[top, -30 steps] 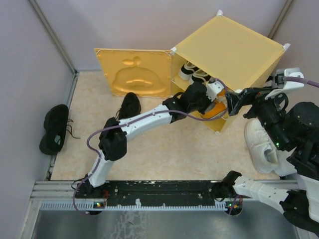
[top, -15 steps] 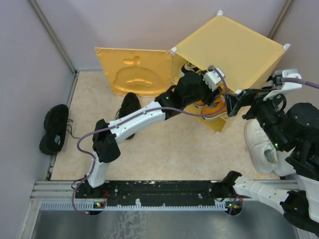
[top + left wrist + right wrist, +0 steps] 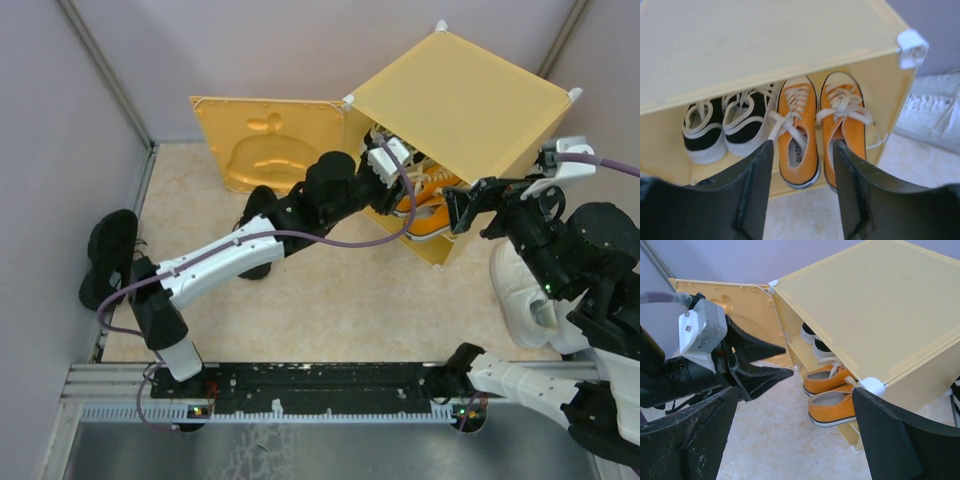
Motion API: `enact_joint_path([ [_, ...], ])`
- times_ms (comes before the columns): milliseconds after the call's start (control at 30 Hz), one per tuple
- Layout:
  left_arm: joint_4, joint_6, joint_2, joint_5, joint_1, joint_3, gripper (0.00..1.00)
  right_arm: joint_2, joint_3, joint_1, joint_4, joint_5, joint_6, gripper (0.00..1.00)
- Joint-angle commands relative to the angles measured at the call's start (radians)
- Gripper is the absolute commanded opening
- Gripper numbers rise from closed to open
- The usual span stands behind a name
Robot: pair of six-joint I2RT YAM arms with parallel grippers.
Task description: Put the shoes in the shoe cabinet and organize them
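Note:
The yellow shoe cabinet (image 3: 460,95) stands at the back right with its door (image 3: 268,145) swung open to the left. Inside, two orange shoes (image 3: 797,137) sit heels outward, and next to them two black-and-white shoes (image 3: 725,127). My left gripper (image 3: 804,195) hovers just in front of the opening, open and empty, also seen from above (image 3: 398,188). An all-black shoe (image 3: 262,212) lies on the floor under the left arm, partly hidden. More black shoe (image 3: 110,258) lies far left. My right gripper (image 3: 790,440) is open and empty by the cabinet's front right corner.
A cream-white pair (image 3: 520,290) lies on the floor right of the cabinet, under the right arm. Grey walls close in left and back. The left arm's purple cable (image 3: 330,240) loops in front of the cabinet opening.
The left gripper opened and drew back up and to the left out of the cabinet, leaving the orange shoes inside. The right arm barely moved.

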Motion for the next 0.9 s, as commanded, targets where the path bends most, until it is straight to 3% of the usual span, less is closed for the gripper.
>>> enact_joint_path([
  [0, 0.098, -0.045, -0.062, -0.041, 0.028, -0.153, 0.43, 0.016, -0.005, -0.007, 0.033, 0.003, 0.0, 0.97],
  [67, 0.145, -0.098, -0.065, -0.007, 0.058, -0.206, 0.34, 0.019, -0.008, -0.007, 0.035, 0.004, 0.001, 0.97],
  [300, 0.207, -0.187, 0.007, 0.106, 0.118, -0.275, 0.26, 0.013, 0.011, -0.006, 0.037, 0.027, -0.01, 0.97],
  [633, 0.216, -0.233, 0.101, 0.229, 0.132, -0.244, 0.2, 0.028, 0.013, -0.007, 0.033, 0.06, -0.03, 0.97],
  [867, 0.191, -0.224, 0.109, 0.217, 0.137, -0.275, 0.2, 0.016, -0.009, -0.006, 0.044, 0.081, -0.035, 0.97],
])
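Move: The left orange shoe, heel outward on the cabinet shelf, has its middle about 11 cm ahead of the left hand, 11 cm to its right and 15 cm below. The right orange shoe lies 6 cm nearer the base than that shoe and 4 cm farther right, at the same height. The black-and-white pair sits some 24 cm ahead of the left hand, 7 cm right and 14 cm below. From the right hand, the left orange shoe is about 24 cm ahead, 2 cm left and 26 cm below. The left orange shoe's heel is what the left hand drops to: it sinks about 15 cm in front of the cabinet opening, first bowing forward and left, then easing back to the right. Meanwhile the fingers tip down some 20 degrees and close from two-thirds open to nearly shut, ending with their tips right at the heel's sole edge. ##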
